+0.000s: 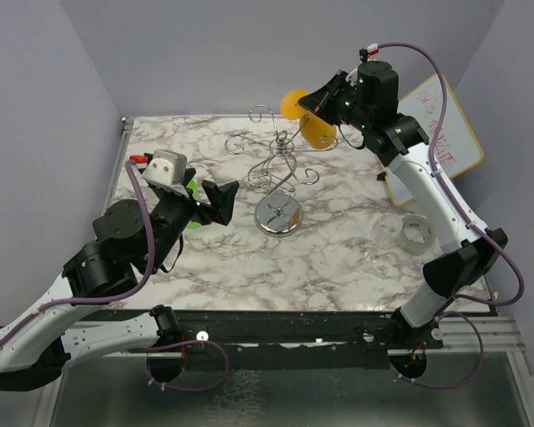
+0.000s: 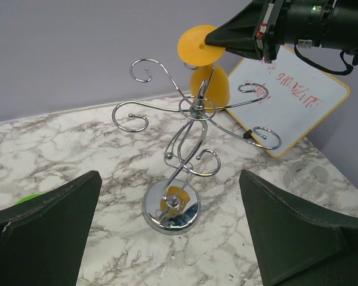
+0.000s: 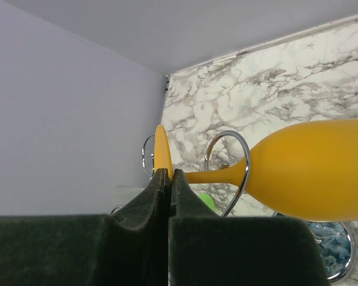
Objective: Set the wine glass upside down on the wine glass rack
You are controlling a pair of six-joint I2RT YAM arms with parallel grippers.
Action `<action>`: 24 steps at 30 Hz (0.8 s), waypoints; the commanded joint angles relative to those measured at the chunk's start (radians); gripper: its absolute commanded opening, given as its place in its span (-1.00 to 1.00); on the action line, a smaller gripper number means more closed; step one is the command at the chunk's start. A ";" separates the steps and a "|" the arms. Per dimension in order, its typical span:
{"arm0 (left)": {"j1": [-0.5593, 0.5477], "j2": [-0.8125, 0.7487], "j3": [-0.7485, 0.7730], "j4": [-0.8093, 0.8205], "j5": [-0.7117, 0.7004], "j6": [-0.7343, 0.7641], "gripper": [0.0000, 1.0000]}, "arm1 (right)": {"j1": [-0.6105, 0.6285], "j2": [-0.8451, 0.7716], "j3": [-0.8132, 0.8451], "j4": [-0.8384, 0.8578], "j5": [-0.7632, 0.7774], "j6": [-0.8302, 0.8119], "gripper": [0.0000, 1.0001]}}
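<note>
The wine glass [image 1: 319, 132] is yellow-orange and hangs tilted, foot up and bowl down, at the far side of the wine glass rack [image 1: 279, 216]. My right gripper [image 1: 310, 106] is shut on the rim of the glass's foot disc [image 3: 160, 149], the jaws pinched flat on it [image 3: 169, 174]. In the right wrist view the stem crosses a curled chrome scroll arm [image 3: 245, 156] and the bowl [image 3: 310, 170] lies to the right. The rack [image 2: 171, 208] stands upright on its mirrored base, with the glass [image 2: 210, 86] behind its top. My left gripper [image 1: 218, 200] is open, and holds nothing [image 2: 169, 176].
A whiteboard [image 1: 440, 133] with red writing leans at the back right. A clear tape roll [image 1: 416, 233] lies on the marble table near the right arm. A green object [image 1: 191, 187] sits by the left wrist. Purple walls close in on three sides.
</note>
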 commanded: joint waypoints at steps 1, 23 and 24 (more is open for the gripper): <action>-0.001 0.001 -0.010 -0.010 0.025 -0.012 0.98 | 0.004 0.012 0.020 0.058 0.071 -0.036 -0.98; -0.001 -0.009 -0.033 -0.010 0.029 -0.043 0.98 | 0.003 0.075 0.061 0.059 -0.038 -0.076 -0.38; -0.001 -0.010 -0.034 -0.010 0.028 -0.045 0.98 | 0.003 0.067 0.053 0.056 -0.028 -0.078 -0.33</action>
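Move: The right hand still pinches the wine glass's foot, the bowl hanging below and to its right. The hook around the stem is some 3 cm right, 1 cm back and 4 cm below the hand. The rack's hub lies about 5 cm left, 4 back and 9 below; the right-hand hook 6 right, 4 back, 6 below; the back-left hook 10 left, level, 5 below. From the left hand, the stem's hook is about 20 cm ahead, 19 right, 6 below. Forward by about 2.5 cm the right hand eases the upside-down glass's foot outward, the stem already inside the hook; over the second half it also slides roughly 2 cm left and sinks a good 1 cm. During that same stretch the fingers part about a quarter of their range, giving up their pinch on the foot, which stays between them. ##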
